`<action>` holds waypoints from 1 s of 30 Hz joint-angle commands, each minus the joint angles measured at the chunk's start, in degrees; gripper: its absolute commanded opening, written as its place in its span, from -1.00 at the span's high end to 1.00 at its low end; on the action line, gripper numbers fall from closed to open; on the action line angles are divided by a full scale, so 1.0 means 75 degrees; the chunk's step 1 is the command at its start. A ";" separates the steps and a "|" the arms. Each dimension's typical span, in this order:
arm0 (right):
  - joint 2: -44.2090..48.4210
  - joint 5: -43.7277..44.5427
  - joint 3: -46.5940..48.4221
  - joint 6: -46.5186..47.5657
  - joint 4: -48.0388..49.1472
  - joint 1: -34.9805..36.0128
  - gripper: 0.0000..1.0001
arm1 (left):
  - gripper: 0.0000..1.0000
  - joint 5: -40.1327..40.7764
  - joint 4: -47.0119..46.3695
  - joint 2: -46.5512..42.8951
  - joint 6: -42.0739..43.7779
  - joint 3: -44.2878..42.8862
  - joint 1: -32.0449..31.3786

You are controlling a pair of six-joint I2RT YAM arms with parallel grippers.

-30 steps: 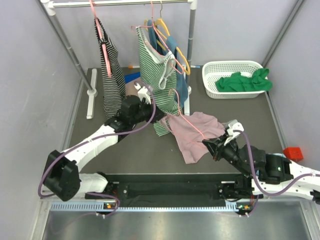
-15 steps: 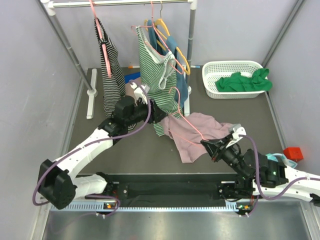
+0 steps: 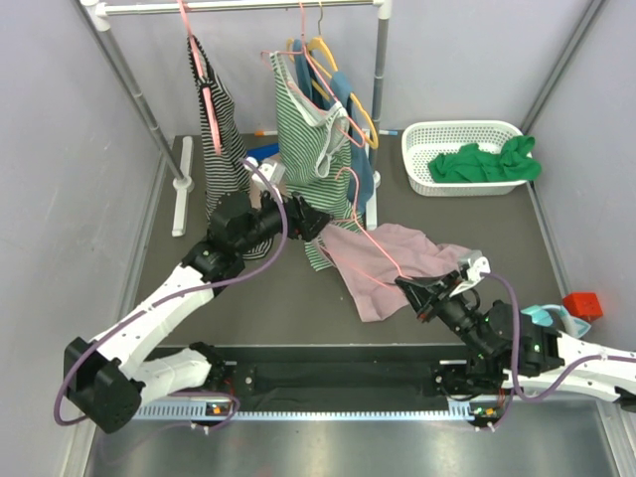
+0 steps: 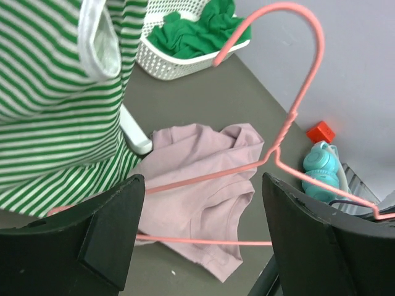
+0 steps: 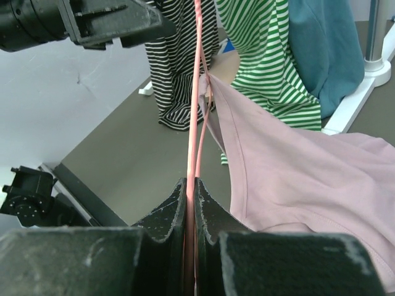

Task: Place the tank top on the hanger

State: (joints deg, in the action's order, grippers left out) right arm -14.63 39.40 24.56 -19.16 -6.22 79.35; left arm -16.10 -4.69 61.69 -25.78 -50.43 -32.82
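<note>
The mauve tank top (image 3: 393, 250) lies bunched on the dark table, its left edge lifted at the far end of the thin salmon-pink hanger (image 3: 376, 238). My right gripper (image 3: 409, 291) is shut on the hanger's near end; in the right wrist view the wire (image 5: 196, 92) runs straight out from the closed jaws (image 5: 191, 185), with the tank top (image 5: 296, 160) draped to its right. My left gripper (image 3: 313, 221) stands open at the hanger's far end. In the left wrist view the hanger (image 4: 305, 74) and tank top (image 4: 197, 154) lie beyond the spread fingers (image 4: 111, 234), with nothing held.
A clothes rack (image 3: 238, 6) at the back carries a black-striped top (image 3: 224, 149), a green-and-white striped top (image 3: 303, 129), a teal garment and a yellow hanger (image 3: 363, 114). A white basket (image 3: 412, 164) with green cloth (image 3: 487, 161) sits back right. A red block (image 3: 582, 303) and a teal object (image 3: 552, 316) lie right.
My left gripper has opened, let go at the hanger's far end, and drawn back a little to the left. The right gripper kept its hold and shifted slightly left.
</note>
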 commanded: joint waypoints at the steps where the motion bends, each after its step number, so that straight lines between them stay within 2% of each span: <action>1: -0.0006 -0.0226 -0.0133 0.0070 0.1156 0.0084 1.00 | -0.63 -0.0151 -0.1272 0.0118 0.0062 -0.0095 -0.0310; 15: -0.0322 -0.0460 -0.0239 -0.0071 0.1474 0.0095 1.00 | -0.66 0.0248 -0.2421 0.0973 0.0238 -0.0330 -0.1062; 20: -0.0521 -0.0612 -0.0297 -0.0141 0.1649 0.0084 1.00 | -0.54 0.0423 -0.2341 0.1266 0.0460 -0.0506 -0.1296; 23: -0.0545 -0.0589 -0.0356 -0.0188 0.1719 0.0084 1.00 | -0.25 0.0494 -0.2293 0.1325 0.0706 -0.0494 -0.1448; 24: -0.0545 -0.0566 -0.0368 -0.0223 0.1720 0.0084 1.00 | 0.03 0.0668 -0.2246 0.1325 0.0869 -0.0494 -0.1506; 27: -0.0522 -0.0507 -0.0403 -0.0281 0.1720 0.0084 1.00 | 0.48 0.1020 -0.1990 0.1279 0.1267 -0.0471 -0.1729; 28: -0.0545 -0.0484 -0.0426 -0.0293 0.1697 0.0084 1.00 | 0.77 0.1207 -0.1930 0.1267 0.1339 -0.0471 -0.1811; 29: -0.0557 -0.0449 -0.0427 -0.0305 0.1685 0.0095 1.00 | 0.94 0.1278 -0.1883 0.1267 0.1398 -0.0482 -0.1847; 30: -0.0580 -0.0425 -0.0427 -0.0363 0.1650 0.0084 1.00 | 1.00 0.1326 -0.1755 0.1255 0.1503 -0.0482 -0.1858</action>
State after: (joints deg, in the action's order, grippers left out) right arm -18.76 36.49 21.28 -20.08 1.41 79.37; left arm -8.38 -18.26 71.79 -18.55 -51.83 -44.80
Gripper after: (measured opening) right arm 0.030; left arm 0.110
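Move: The hanger's neck, at the foot of its hook, lies about 8 cm right of the open left hand, some 2 cm farther out and nearly level in height. From the right hand, which holds the hanger's shoulder, that neck is about 13 cm ahead, 10 cm left and 4 cm up. From the left hand, the tank top's middle lies some 15 cm right, 4 cm back and 18 cm down; the green-striped shirt hangs about 12 cm ahead and 2 cm left. The left hand reaches about 7 cm right, closing on the hanger's neck; the right, still gripping, drifts 2 cm left. ##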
